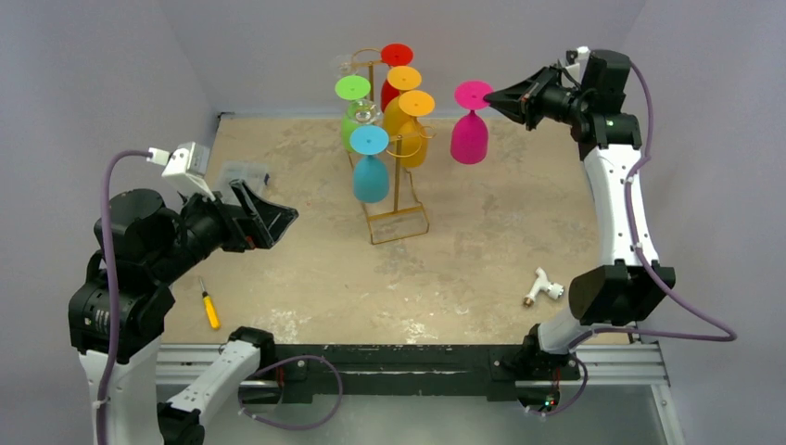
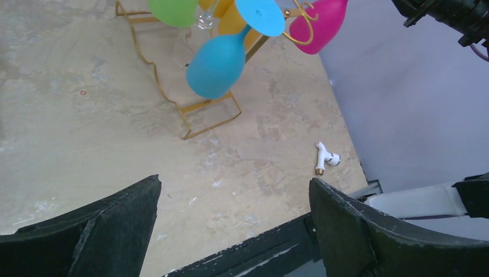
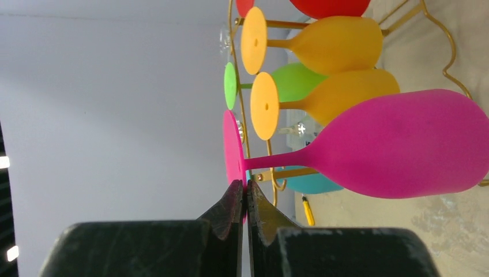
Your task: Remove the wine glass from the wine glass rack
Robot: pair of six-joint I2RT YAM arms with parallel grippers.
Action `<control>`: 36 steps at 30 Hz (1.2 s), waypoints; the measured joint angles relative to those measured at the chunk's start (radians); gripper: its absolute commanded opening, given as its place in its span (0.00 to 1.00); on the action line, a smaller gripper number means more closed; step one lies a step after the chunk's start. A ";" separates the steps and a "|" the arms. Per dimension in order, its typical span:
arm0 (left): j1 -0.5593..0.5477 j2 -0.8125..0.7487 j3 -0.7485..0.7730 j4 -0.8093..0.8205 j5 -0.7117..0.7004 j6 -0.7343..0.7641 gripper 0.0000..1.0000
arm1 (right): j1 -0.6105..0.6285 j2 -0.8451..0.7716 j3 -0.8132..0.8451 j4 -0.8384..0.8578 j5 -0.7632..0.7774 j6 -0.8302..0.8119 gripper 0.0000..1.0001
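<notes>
The gold wire wine glass rack (image 1: 399, 221) stands at the table's middle back. Several coloured glasses hang upside down on it: red (image 1: 395, 69), orange (image 1: 413, 125), green (image 1: 352, 102) and blue (image 1: 371, 167). My right gripper (image 1: 491, 95) is shut on the round foot of a pink wine glass (image 1: 470, 134). It holds the glass upside down in the air to the right of the rack, with a gap to the nearest orange glass. The right wrist view shows the jaws (image 3: 243, 183) pinching the pink foot's edge (image 3: 232, 150). My left gripper (image 1: 271, 219) is open and empty at the left, above the table; it also shows in the left wrist view (image 2: 233, 182).
A yellow screwdriver (image 1: 211, 311) lies near the front left. A white pipe fitting (image 1: 543, 287) lies at the front right, next to the right arm's base. A clear plastic piece (image 1: 244, 173) lies at the back left. Purple walls close in the back and both sides.
</notes>
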 measured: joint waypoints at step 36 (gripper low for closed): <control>0.000 0.220 0.109 0.346 0.282 -0.136 0.97 | 0.005 -0.164 0.101 0.626 0.031 0.528 0.00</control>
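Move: Hanging upside down from the right hand's fingers, already clear of the rack, the pink wine glass has its middle about 1 cm ahead, 3 cm left and 9 cm below. The nearest yellow glass sits roughly 8 cm ahead, 14 cm left and 14 cm below that hand; the blue glass some 3 cm back, 24 cm left, equally low. From the open left hand the pink glass is about 26 cm ahead, 36 cm right and 9 cm lower. Lifting the pink wine glass high above the rack, the right hand rises about 22 cm while drawing back towards its base, still pinching the rim of the foot, its fingers tipping up some 30 degrees and its left side rolling up late on. The left hand, fingers staying wide open, climbs, swings right and forward towards the pink glass and turns clockwise. ##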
